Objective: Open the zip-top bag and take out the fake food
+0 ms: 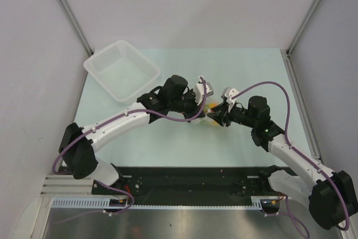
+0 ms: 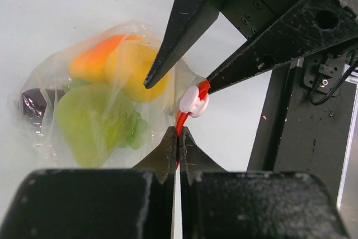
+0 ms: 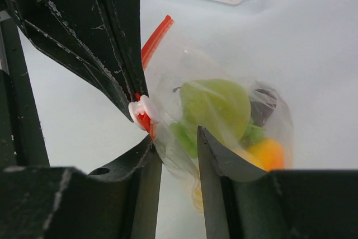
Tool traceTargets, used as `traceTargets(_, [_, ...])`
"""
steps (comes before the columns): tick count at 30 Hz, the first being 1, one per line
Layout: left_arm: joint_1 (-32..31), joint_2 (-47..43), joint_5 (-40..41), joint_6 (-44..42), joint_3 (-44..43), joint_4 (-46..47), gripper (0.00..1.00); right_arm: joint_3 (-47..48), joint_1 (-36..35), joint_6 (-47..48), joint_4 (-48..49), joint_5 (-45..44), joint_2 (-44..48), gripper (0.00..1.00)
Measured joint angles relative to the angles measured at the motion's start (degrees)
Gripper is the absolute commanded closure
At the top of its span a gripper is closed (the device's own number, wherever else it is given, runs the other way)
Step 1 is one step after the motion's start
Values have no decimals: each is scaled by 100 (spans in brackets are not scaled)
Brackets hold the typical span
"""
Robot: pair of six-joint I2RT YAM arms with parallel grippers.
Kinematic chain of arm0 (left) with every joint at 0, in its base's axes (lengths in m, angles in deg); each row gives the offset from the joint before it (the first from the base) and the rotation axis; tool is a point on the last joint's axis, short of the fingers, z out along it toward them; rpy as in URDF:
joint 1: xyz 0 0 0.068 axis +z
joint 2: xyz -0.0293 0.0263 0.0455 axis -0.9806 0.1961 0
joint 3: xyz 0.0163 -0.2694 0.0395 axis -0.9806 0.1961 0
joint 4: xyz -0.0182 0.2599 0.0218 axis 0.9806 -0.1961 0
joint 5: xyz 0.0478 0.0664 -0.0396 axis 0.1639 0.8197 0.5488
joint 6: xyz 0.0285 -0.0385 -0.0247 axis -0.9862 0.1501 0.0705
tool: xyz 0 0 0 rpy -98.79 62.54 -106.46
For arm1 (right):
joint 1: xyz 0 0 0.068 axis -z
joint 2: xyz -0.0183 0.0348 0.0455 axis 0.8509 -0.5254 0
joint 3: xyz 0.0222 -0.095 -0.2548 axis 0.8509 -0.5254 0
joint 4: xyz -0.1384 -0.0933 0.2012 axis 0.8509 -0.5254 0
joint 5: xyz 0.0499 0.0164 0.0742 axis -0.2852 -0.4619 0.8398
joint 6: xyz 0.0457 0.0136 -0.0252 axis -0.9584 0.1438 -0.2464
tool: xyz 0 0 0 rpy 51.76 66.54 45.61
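The zip-top bag (image 2: 84, 104) hangs between both grippers, with the fake food inside: a green pear (image 3: 215, 104), a yellow round fruit (image 2: 131, 68), an orange piece (image 2: 95, 57) and a dark piece (image 2: 33, 102). My left gripper (image 2: 178, 132) is shut on the red zip strip (image 2: 180, 122) just below the white slider (image 2: 193, 102). My right gripper (image 3: 175, 136) is open. Its jaws straddle the bag's clear film beside the slider (image 3: 140, 110), with a gap still between them. In the top view both grippers meet at the bag (image 1: 208, 109) in mid-table.
A white slotted basket (image 1: 120, 71) stands at the back left of the pale green table (image 1: 168, 144). Grey walls with metal posts close in the sides and back. The arms' bases sit along the near edge.
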Motion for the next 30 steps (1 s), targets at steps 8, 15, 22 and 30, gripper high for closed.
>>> traceTargets(8, [4, 35, -46, -68, -55, -57, 100, 0, 70, 131, 72, 142, -4, 82])
traceTargets(15, [7, 109, -101, -85, -127, -129, 100, 0, 105, 129, 83, 273, -2, 70])
traceTargets(22, [7, 162, -153, -125, -160, -153, 99, 0, 105, 151, 90, 313, 59, 100])
traceTargets(30, [15, 136, -151, -105, -149, -59, 42, 22, 140, 236, -52, 485, 17, 100])
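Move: The left hand already pinches the red zip strip, with the white slider about 2 cm to its right and 1 cm back. From the right hand, fingers part open, the slider sits roughly 2 cm to the left and 1 cm back, nearly level. Below by some 10 cm, inside the bag, the green pear lies about 7 cm ahead and 2 cm left of the right hand, the yellow fruit 5 cm ahead and 4 cm right. The right hand stays almost in place, easing back only about half a centimetre, while its fingers narrow, part again a little and then shut fully, pinching the short red end of the zip strip right beside the white slider. The left hand holds its own pinch on the strip steady, shifting some half a centimetre to the right, and only once the right has shut do its fingers open to about half, letting go of the strip. ##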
